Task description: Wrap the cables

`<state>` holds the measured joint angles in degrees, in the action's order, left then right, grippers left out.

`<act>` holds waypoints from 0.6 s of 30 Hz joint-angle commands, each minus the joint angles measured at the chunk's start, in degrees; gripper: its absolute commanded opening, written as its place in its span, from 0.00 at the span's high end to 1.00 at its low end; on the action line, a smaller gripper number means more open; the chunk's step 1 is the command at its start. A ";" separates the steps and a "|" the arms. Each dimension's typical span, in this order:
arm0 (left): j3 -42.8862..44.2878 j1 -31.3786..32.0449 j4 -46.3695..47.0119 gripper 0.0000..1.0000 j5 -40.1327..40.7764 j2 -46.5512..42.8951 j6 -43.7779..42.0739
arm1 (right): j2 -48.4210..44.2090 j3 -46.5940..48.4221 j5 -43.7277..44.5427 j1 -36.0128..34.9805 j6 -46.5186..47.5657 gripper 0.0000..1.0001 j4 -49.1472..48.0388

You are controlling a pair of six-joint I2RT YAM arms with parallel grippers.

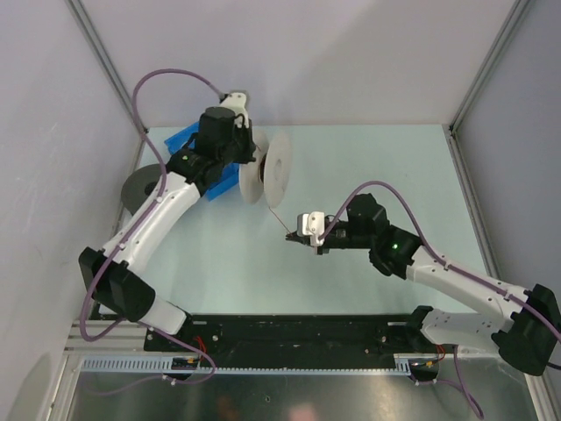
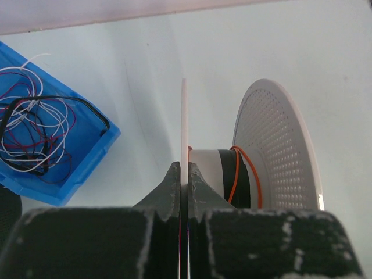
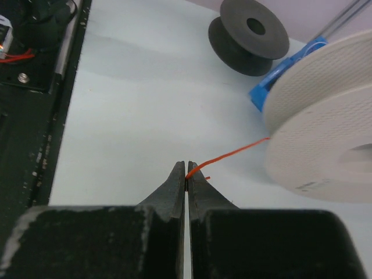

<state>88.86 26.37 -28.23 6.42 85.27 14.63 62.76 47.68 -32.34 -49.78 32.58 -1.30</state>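
A white spool (image 1: 270,167) is held up in the air over the back of the table. My left gripper (image 1: 252,165) is shut on its thin near flange (image 2: 184,116); the perforated far flange (image 2: 279,151) is to the right. A few turns of orange cable (image 2: 239,174) lie round the spool's dark core. From the spool (image 3: 325,145) one thin orange cable (image 3: 232,153) runs down to my right gripper (image 3: 186,165), which is shut on its end. Seen from above, the cable (image 1: 277,217) stretches between the spool and the right gripper (image 1: 290,235).
A blue bin (image 2: 87,145) holding loose white, red and black wires (image 2: 35,128) sits left of the spool, under the left arm (image 1: 188,140). A dark empty spool (image 3: 249,36) lies flat by the left wall (image 1: 140,186). A black rail (image 1: 289,338) runs along the near edge.
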 commanded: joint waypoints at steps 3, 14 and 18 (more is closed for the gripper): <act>-2.99 1.45 4.70 1.00 -1.54 -0.31 -12.48 | -1.52 6.68 1.35 1.54 10.15 1.00 7.01; -10.95 5.38 4.72 1.00 -18.36 -4.59 -23.53 | 2.59 15.21 -6.22 15.87 8.02 1.00 5.43; -13.07 6.91 4.47 1.00 -25.31 -7.44 -27.31 | 5.04 17.66 -11.33 20.60 5.87 1.00 6.41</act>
<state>77.58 32.58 -23.92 -11.14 83.46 -1.28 67.33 59.18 -38.54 -33.95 40.58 8.54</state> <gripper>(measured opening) 0.033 0.020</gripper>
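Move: My left hand pinches the near-side flange of the white spool, whose middle sits about 3 cm ahead, 4 cm right and 6 cm below. The cable end in my right fingers is some 15 cm back, 11 cm right and 7 cm lower. The blue box lies about 15 cm left and 8 cm farther out, 28 cm down. From my right hand the white spool's middle is roughly 18 cm ahead, 7 cm left and about level. Keeping the orange cable end pinched, I sweep my right hand forward some 8 cm, also right and a little up, past the spool's near rim and along outside its right-hand flange. Meanwhile my left hand keeps hold of the other flange and brings the spool down, right and back towards the cable hand, turning it about 30 degrees clockwise. ##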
